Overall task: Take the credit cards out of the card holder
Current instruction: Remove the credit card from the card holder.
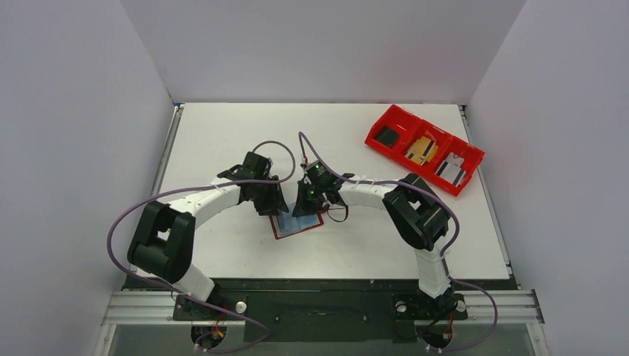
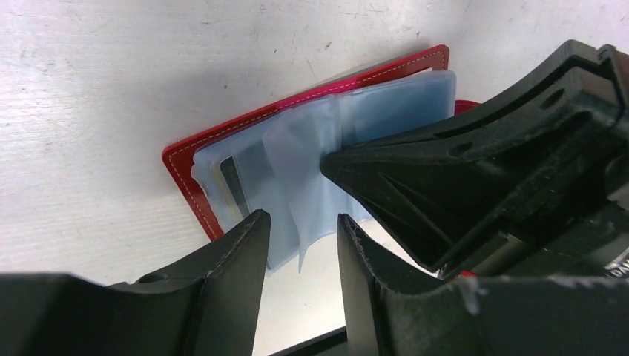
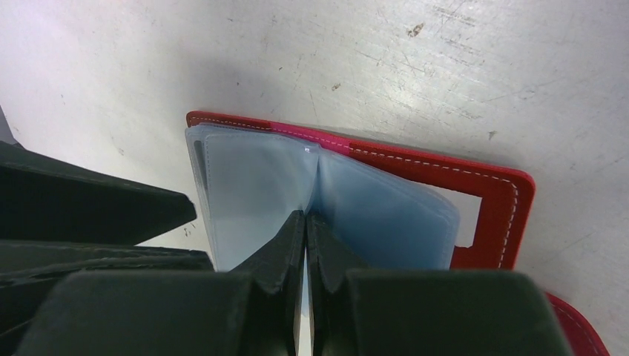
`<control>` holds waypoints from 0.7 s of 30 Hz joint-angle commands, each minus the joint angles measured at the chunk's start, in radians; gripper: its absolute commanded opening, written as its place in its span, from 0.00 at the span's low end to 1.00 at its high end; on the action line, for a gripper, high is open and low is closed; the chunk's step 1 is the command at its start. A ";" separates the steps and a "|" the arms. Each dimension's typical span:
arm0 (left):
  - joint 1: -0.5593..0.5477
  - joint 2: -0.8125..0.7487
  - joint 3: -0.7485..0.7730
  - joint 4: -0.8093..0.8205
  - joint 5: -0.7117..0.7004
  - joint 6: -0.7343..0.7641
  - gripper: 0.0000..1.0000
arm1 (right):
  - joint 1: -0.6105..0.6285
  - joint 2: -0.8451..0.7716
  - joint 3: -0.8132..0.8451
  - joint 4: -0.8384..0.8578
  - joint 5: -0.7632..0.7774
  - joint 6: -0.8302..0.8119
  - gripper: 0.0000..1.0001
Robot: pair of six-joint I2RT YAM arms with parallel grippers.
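Note:
The card holder (image 1: 315, 222) lies open like a book on the white table between both grippers, red cover (image 2: 194, 152) (image 3: 445, 167) down and pale translucent sleeves fanned upward. One of the credit cards (image 2: 234, 185), with a dark band, shows through a left-hand sleeve; any others are hidden in the sleeves. My left gripper (image 1: 276, 208) (image 2: 303, 216) is open, and a loose sleeve leaf (image 2: 293, 193) hangs just beyond the gap between its tips. My right gripper (image 1: 306, 206) (image 3: 305, 215) is shut, its tips pressed into the fold between the sleeves; I see nothing gripped in it.
A bright red three-compartment bin (image 1: 424, 148) holding small items sits at the back right of the table. Grey walls close in the left, right and back. The black front edge of the table (image 1: 319, 282) runs some way in front of the card holder.

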 commanded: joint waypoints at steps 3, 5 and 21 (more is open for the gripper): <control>-0.018 0.044 0.013 0.081 0.024 -0.016 0.32 | -0.011 0.047 -0.045 -0.019 0.075 -0.020 0.00; -0.021 0.059 0.014 0.091 0.034 -0.016 0.27 | -0.014 0.044 -0.045 -0.018 0.073 -0.020 0.00; -0.025 0.065 0.061 0.066 0.018 -0.010 0.00 | -0.043 -0.088 0.102 -0.108 0.049 -0.020 0.30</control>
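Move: Just right of the left hand, about 2 cm off, 1 cm ahead and 2 cm down, is the clear sleeve of the open card holder, raised in the shut right fingers. Those fingertips are some 4 cm to the left hand's right, level and 3 cm lower; the card holder's middle is 4 cm right, level, 4 cm down, and a card edge 1 cm left, level, equally low. From the right hand the sleeve's middle lies about 2 cm left, level fore and aft, at its height. Sinking about 2 cm and easing some 1 cm to the right, the left hand comes down over the lifted clear sleeve and shuts its part-open fingers fully, pinching the sleeve beside the right fingertips. The right hand keeps its pinch almost still until then, next parts its fingers a little, lets the sleeve go and starts off forward and up by about 1.5 cm. ##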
